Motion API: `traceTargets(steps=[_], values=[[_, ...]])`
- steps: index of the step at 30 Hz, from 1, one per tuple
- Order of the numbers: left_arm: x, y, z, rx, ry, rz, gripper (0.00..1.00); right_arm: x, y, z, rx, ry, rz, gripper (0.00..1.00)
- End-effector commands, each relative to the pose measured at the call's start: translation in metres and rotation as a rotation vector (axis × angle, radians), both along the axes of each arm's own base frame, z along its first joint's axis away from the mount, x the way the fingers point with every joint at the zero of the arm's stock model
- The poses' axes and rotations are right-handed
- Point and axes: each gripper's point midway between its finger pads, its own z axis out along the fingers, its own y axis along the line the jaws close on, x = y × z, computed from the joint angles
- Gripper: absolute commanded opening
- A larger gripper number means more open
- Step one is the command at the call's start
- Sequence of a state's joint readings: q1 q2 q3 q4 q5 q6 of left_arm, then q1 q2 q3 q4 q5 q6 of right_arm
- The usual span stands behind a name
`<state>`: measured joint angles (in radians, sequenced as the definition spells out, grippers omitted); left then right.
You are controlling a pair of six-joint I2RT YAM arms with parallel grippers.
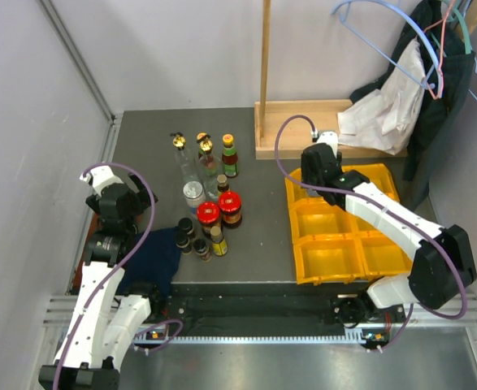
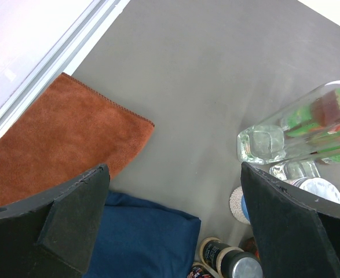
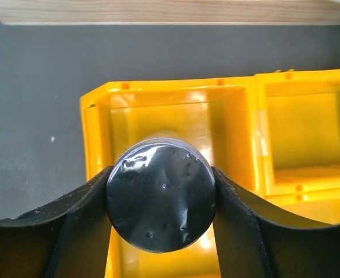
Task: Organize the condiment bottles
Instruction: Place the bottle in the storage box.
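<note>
The condiment bottles (image 1: 208, 195) stand clustered at the table's centre-left: two red-lidded jars (image 1: 219, 207), a silver-lidded jar (image 1: 193, 192), small dark bottles (image 1: 191, 236) and tall clear gold-stoppered ones (image 1: 191, 145). My right gripper (image 1: 313, 185) (image 3: 161, 194) is shut on a round dark jar (image 3: 161, 202), seen end-on, above the back-left compartment of the yellow bin (image 3: 94, 133). My left gripper (image 2: 174, 174) (image 1: 143, 197) hangs open and holds nothing, left of the cluster. A clear bottle (image 2: 297, 130) and a small dark bottle (image 2: 233, 262) show beside its right finger.
The yellow bin (image 1: 297, 244) sits at the right front, all visible compartments without bottles. A wooden stand (image 1: 303, 130) is behind it, with hangers and clothes (image 1: 421, 81) at the back right. A blue cloth (image 2: 141, 237) and an orange cloth (image 2: 59, 139) lie under the left gripper.
</note>
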<state>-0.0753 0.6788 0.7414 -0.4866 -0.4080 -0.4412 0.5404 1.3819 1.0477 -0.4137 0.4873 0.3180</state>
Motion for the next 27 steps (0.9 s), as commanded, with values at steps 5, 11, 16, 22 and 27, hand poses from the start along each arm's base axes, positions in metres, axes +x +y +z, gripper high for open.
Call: traceTargets(steps=[5,11,16,22,27], values=[[0.000,0.001,0.002,0.011,-0.015,0.000,0.99,0.034,-0.025,0.045,0.006,-0.122,-0.165,0.00],[0.001,-0.001,0.003,0.011,-0.013,-0.012,0.99,0.033,-0.035,0.024,0.034,-0.075,-0.197,0.00],[0.002,-0.006,0.003,0.002,-0.017,-0.045,0.99,0.034,-0.044,0.011,0.080,-0.054,-0.224,0.06],[0.004,-0.009,0.001,-0.001,-0.014,-0.063,0.99,0.035,-0.050,-0.002,0.084,-0.020,-0.239,0.26],[0.005,-0.010,0.000,-0.002,-0.009,-0.066,0.99,0.033,-0.051,-0.008,0.084,0.002,-0.244,0.62]])
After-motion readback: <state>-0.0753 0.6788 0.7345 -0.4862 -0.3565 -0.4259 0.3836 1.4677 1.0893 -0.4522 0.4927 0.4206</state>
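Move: The right hand already holds the bottle above the yellow storage box; the box's far-left compartment has its middle about 3 cm ahead, 2 cm right and roughly 11 cm below. The far-right compartment is some 17 cm right and 3 cm ahead, the middle-left one 7 cm back and 4 cm right. The wooden tray is about 17 cm ahead and 3 cm right. From the left hand the far-left compartment is some 53 cm right, 9 cm ahead, 17 cm below. The right hand carries the bottle about 5 cm right, slightly forward, then down towards the far-left compartment. ##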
